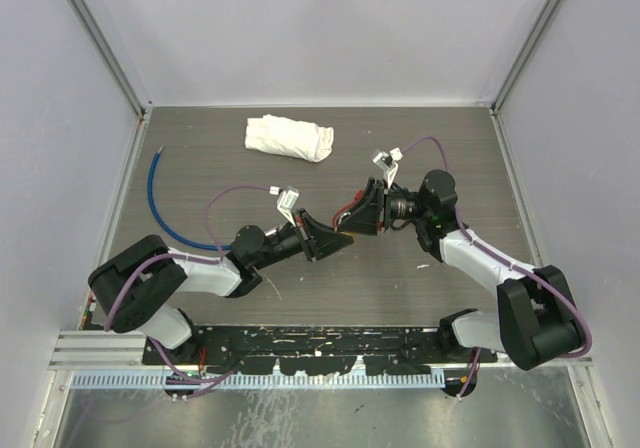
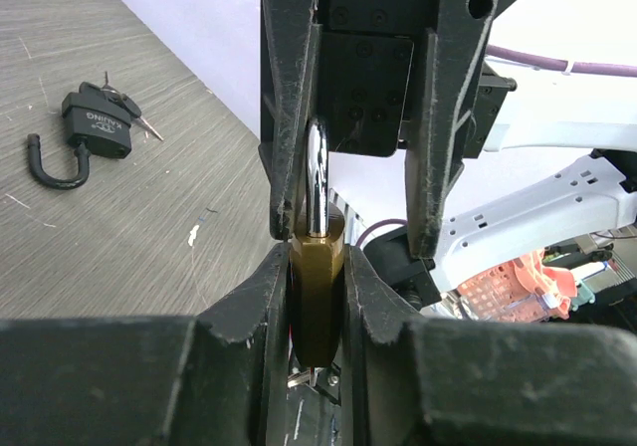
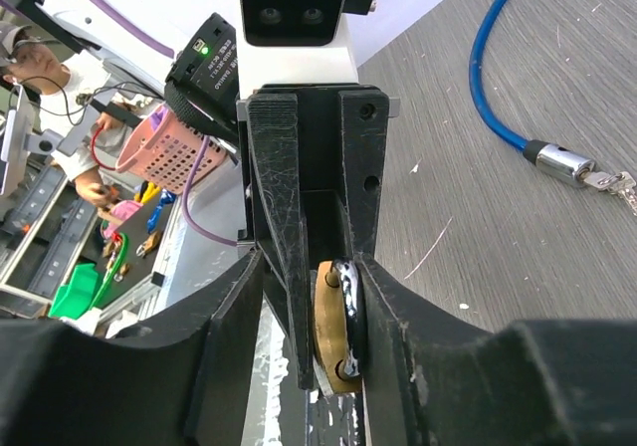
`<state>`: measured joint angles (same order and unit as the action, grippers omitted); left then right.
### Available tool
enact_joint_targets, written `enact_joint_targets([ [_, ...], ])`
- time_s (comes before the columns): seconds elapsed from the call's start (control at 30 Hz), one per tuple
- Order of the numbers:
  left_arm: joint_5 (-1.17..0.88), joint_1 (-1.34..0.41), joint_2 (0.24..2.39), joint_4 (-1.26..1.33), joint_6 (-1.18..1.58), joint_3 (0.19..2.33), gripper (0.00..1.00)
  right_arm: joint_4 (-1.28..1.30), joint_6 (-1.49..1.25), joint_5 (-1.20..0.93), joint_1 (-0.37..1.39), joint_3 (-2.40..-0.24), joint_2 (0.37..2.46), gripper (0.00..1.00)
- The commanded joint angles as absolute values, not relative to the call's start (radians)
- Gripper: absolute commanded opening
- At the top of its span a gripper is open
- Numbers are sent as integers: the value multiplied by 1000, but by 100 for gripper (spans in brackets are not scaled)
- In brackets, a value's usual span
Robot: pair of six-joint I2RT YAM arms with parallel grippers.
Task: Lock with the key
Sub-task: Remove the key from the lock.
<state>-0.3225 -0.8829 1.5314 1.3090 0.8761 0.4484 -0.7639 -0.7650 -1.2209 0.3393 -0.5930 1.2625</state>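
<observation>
A brass padlock point(image 2: 317, 287) is clamped by its body in my left gripper point(image 2: 317, 267), which is shut on it and holds it above the table. Its silver shackle point(image 2: 317, 182) points toward my right gripper point(image 2: 360, 239), whose fingers point(image 2: 289, 117) straddle it. One finger lies against the shackle and the other stands off with a gap. In the right wrist view the padlock point(image 3: 331, 338) and shackle point(image 3: 349, 302) sit against the right-hand finger of my right gripper point(image 3: 311, 267). A sliver of metal point(image 2: 305, 378) shows under the body; I cannot tell if it is the key.
A black padlock point(image 2: 95, 127) with keys point(image 2: 127, 103) lies on the table. A blue cable lock point(image 3: 498, 78) with a metal end point(image 3: 559, 163) lies left, and a white cloth point(image 1: 290, 136) at the back. Both grippers meet mid-table point(image 1: 345, 230).
</observation>
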Motion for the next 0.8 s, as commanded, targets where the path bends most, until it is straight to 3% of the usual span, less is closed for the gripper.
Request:
enact_joint_targets([
  [0.0,-322,-886,1515,1431,871,481,0,-827,-782,-1231,341,-628,1255,41],
  [0.1,-317,-887,1518,1431,869,474,0,-828,-780,-1227,341,-623,1249,23],
  [0.37,-320,-886,1524,1431,873,469,4,-830,-784,-1225,340,-618,1255,1],
  [0.43,-321,-886,1526,1431,880,463,13,-830,-783,-1227,341,-618,1253,1],
  [0.6,-335,-886,1522,1431,892,438,45,-831,-782,-1233,331,-620,1247,1],
  [0.77,-331,-885,1511,1424,867,386,63,-833,-785,-1239,326,-621,1246,1],
])
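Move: The brass padlock's body is already between the left gripper's fingers, right at its hand point. From the right gripper, the padlock body is about 2 cm back, 1 cm to the left and 3 cm below, with the shackle between that gripper's half-open fingers. From the left hand, on the table some 20 cm lower, the red strap is about 10 cm ahead and 3 cm right, the black padlock about 9 cm ahead and 19 cm right, and the blue cord's clip about 2 cm ahead and 18 cm left. Keep the right gripper in place and close its fingers so that they pinch the padlock's shackle from both sides. Meanwhile ease the left gripper about 1 cm up and back, still holding the brass body. Once the right has its grip, open the left fingers wide to let go of the body, sinking most of that centimetre as they part. ##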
